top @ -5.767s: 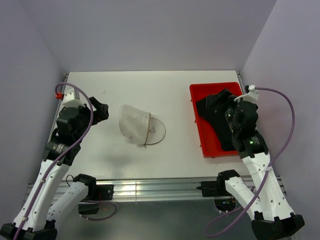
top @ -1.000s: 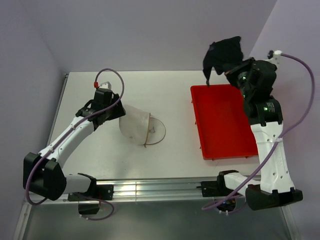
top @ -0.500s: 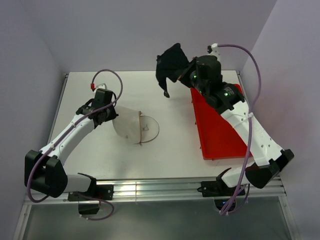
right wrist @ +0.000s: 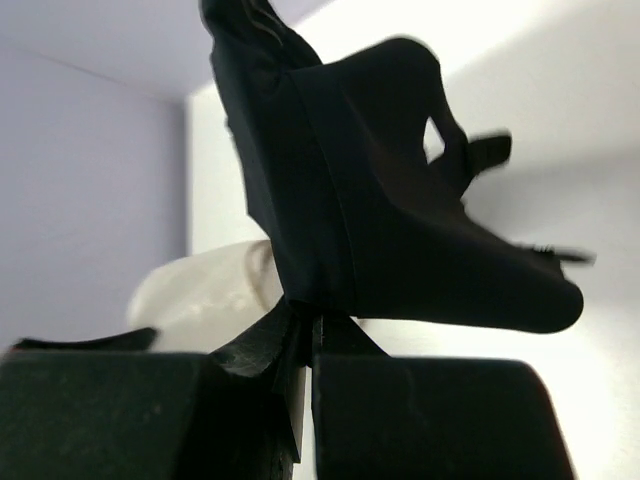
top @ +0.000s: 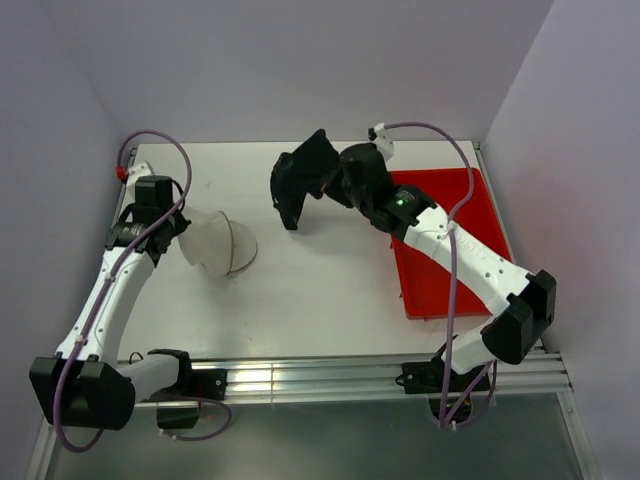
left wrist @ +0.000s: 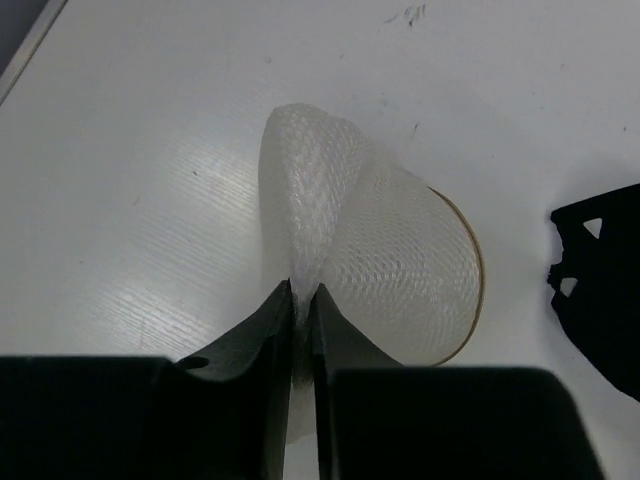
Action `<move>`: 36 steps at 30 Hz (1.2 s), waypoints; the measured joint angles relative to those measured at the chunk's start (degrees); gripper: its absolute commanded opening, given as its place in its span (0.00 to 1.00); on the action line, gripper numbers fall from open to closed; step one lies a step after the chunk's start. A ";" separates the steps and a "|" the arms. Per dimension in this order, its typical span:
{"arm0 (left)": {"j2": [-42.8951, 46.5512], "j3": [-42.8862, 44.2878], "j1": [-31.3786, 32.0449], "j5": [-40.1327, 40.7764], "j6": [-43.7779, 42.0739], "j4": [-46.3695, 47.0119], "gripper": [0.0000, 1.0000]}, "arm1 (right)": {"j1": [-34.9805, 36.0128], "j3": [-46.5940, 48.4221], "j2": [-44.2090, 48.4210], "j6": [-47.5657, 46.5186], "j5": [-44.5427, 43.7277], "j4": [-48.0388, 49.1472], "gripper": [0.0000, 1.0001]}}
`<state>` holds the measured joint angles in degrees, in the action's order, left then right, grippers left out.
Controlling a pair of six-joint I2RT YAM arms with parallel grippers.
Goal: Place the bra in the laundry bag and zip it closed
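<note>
The white mesh laundry bag (top: pixel 212 240) lies on the left part of the table, its wire rim facing right. My left gripper (top: pixel 180 226) is shut on a pinch of the bag's mesh (left wrist: pixel 330 200) at its left end, jaws pressed together on the fabric (left wrist: pixel 303 300). The black bra (top: pixel 300 180) hangs in the air over the table's middle back, to the right of the bag. My right gripper (top: pixel 335 185) is shut on the bra's fabric (right wrist: pixel 360 180), which drapes up and away from the jaws (right wrist: pixel 306 322). The bag (right wrist: pixel 205 285) shows pale behind it.
A red tray (top: pixel 445 250) sits at the right side of the table, with nothing visible in it, partly under my right arm. Lilac walls close in the back and both sides. A metal rail runs along the near edge.
My right arm has swung the bra left, from above the tray to over the table's middle. My left gripper has shut on the bag and dragged it left.
</note>
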<state>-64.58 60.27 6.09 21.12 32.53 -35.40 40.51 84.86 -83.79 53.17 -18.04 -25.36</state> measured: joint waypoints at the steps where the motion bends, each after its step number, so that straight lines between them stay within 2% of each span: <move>1: -0.52 -0.28 -0.02 -0.33 -0.17 0.17 0.23 | 0.00 -1.77 0.00 0.37 -0.17 0.59 0.00; 5: -0.96 -2.29 -0.09 -1.03 -0.46 0.31 0.44 | 0.00 -10.58 -0.20 1.31 -0.96 2.27 0.00; 6: -0.96 -2.82 -0.13 -1.20 -0.39 0.42 0.57 | 0.00 -12.28 -0.28 1.38 -1.29 2.47 0.00; 8: -0.94 -3.48 -0.15 -1.42 -0.46 0.44 0.68 | 0.00 -15.39 -0.83 1.36 -2.21 2.80 0.00; 9: -0.85 -3.82 -0.20 -1.49 -0.37 0.44 0.82 | 0.00 -16.83 -1.16 1.27 -2.78 3.21 0.00; 11: -0.57 -4.22 -0.28 -1.75 -0.28 0.35 0.91 | 0.00 -19.26 -1.90 1.14 -4.24 3.56 0.00; 18: 3.04 -3.61 -0.33 -2.10 0.09 0.02 0.92 | 0.00 -22.40 -4.85 -0.48 -12.57 3.23 0.00; 26: 4.04 3.96 -0.35 -5.81 0.11 -0.42 0.93 | -0.04 -22.10 -9.64 -1.86 -23.28 -0.85 0.00; 31: 5.14 5.64 -0.39 -8.37 0.13 -0.92 0.93 | -0.02 -20.72 -15.15 -6.23 -26.25 -4.81 0.00; 36: 5.88 5.99 -0.37 -11.89 0.61 -0.90 0.93 | 0.31 -20.31 -14.99 -10.36 -31.04 -7.82 0.00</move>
<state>-58.70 66.26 5.72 9.23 33.15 -36.29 40.82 64.55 -98.78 42.81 -49.08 -33.19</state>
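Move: From the left hand, which still pinches the top of the laundry bag, the bag's middle is about 7 cm right, roughly level and 10 cm below, and the bra is some 27 cm right, 5 cm ahead and a little higher. The right hand holds the bra aloft; the bare table it is taken to is about 13 cm right, 2 cm back and 25 cm below. From the right hand, the red bin's middle is 33 cm right, 2 cm back and 23 cm below, and the bag 29 cm left, 3 cm back, 22 cm below. The right hand, fingers staying shut on the bra, plunges about 24 cm down and then also swings some 14 cm right towards the red bin's left wall, rolling its left side down by roughly 50 degrees, so that the bra is laid out over the table. Meanwhile the left hand sinks about 3 cm while its fingers open wide and let go of the laundry bag, then climbs some 10 cm clear of the bag, drifting slightly right and tipping its fingers up a little. ##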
